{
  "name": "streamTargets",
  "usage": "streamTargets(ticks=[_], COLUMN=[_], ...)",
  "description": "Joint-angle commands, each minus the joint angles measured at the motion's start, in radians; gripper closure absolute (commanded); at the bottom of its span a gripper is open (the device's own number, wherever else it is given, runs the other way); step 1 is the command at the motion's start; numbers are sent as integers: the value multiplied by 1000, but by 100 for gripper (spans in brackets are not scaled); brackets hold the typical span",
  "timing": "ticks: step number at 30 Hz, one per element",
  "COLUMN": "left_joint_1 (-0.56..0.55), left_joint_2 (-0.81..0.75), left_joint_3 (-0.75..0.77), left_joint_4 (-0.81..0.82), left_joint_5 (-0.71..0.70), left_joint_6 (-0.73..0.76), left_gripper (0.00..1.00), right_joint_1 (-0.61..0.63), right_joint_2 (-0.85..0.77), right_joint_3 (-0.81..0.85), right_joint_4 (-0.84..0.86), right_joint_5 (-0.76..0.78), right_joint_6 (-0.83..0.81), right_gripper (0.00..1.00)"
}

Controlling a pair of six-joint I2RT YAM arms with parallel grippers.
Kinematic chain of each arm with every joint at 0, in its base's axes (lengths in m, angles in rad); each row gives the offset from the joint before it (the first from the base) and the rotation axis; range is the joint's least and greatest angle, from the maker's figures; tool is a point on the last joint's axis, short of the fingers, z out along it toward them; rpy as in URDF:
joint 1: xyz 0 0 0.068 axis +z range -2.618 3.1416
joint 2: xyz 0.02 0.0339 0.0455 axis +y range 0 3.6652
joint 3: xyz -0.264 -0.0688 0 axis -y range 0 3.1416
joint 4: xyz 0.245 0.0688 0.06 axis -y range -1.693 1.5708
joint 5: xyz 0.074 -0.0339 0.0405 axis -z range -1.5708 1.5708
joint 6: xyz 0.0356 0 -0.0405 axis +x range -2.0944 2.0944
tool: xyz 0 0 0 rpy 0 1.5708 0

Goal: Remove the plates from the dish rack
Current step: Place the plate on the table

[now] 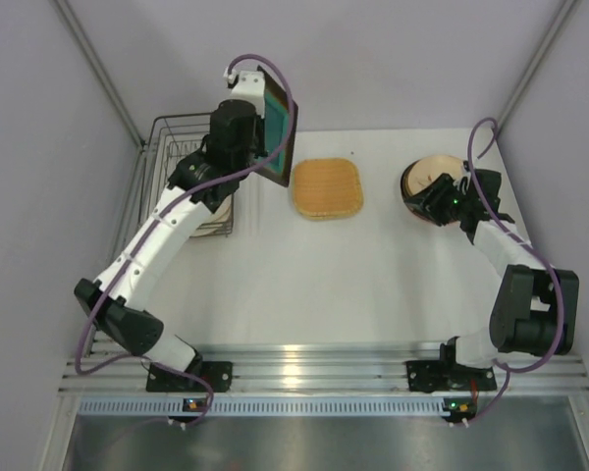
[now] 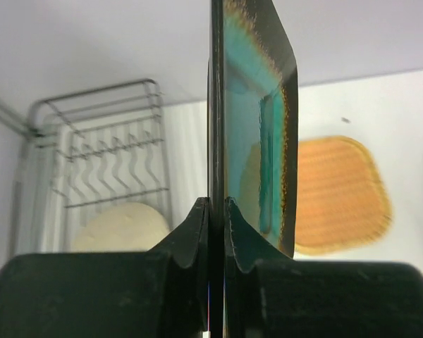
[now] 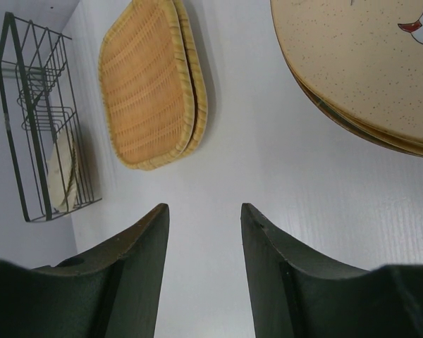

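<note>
My left gripper (image 1: 267,147) (image 2: 217,205) is shut on the edge of a square dark-rimmed teal plate (image 1: 278,123) (image 2: 257,120). It holds the plate upright in the air just right of the dish rack (image 1: 177,162) (image 2: 106,151). One pale round plate (image 1: 219,211) (image 2: 118,227) still leans in the rack's near end. A woven rounded-square plate (image 1: 326,187) (image 3: 146,79) lies flat mid-table, seemingly on a second one. At the right, a stack of cream patterned plates (image 1: 422,175) (image 3: 359,60) lies on the table. My right gripper (image 1: 435,198) (image 3: 204,208) hovers open and empty beside that stack.
The rack (image 3: 39,120) stands against the left wall. Grey walls close in the table on the left, back and right. An aluminium rail (image 1: 304,363) runs along the near edge between the arm bases.
</note>
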Motion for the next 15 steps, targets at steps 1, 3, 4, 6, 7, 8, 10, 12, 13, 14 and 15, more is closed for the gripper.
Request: streamTargets(ticks=[1,3,4,6,7,8,10,12,13,14,15], left_joint_1=[10,11,17,31,49,59,95,126,157,169,180], left_joint_2=[-128,-171,-185,-226,-240,-255,-300,-336,-346,-356,-373], left_joint_3=[-116,-188,-269,-352,-432,-473,-587,-650,-703,-731,-757], left_joint_4=[105,123,138,196,216,242,313,362,396,417,436], left_joint_5=[332,466,511,654,762,823,985,1094,1162,1194,1217], left_joint_6=[-246,-288,-302,-344,-359,-371,-408,-465,-485,-502,-532], left_gripper=[100,100,100,100,100,100,100,100,100,100,100], right_joint_1=[5,5,5,5,5,5,5,5,5,5,5], right_joint_2=[-30,-40,-41,-47,-50,-52,-60,-61,-61,-63,-63], right_joint_3=[-5,-14,-18,-25,-26,-26,-31,-34,-35,-35,-35], right_joint_4=[52,51,51,51,45,42,42,34,31,31,31], right_joint_5=[-12,-8,-6,-8,-6,-3,0,5,6,8,9], right_joint_6=[-1,-4,-4,-6,-7,-10,-12,-13,-13,-12,-13], right_gripper=[54,54,54,54,54,54,55,54,54,55,54])
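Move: The left hand holds the teal plate by its edge, high over the table. The bare table it is being taken to lies about 11 cm back, 12 cm to its right and some 39 cm below. The wicker plate lies about 16 cm ahead and 17 cm right, equally low; the dish rack's middle is roughly 15 cm ahead, 27 cm left and 32 cm below. From the right hand, that bare spot is some 7 cm back, 29 cm left and 14 cm down. Still pinching the teal plate by its edge, the left hand sinks fast towards the bare table on the near side of the wicker plate, over 20 cm down while drawing back about 14 cm and a little right. The wrist tips steeply downward by some 40 degrees, turning clockwise with its left side dropping. ##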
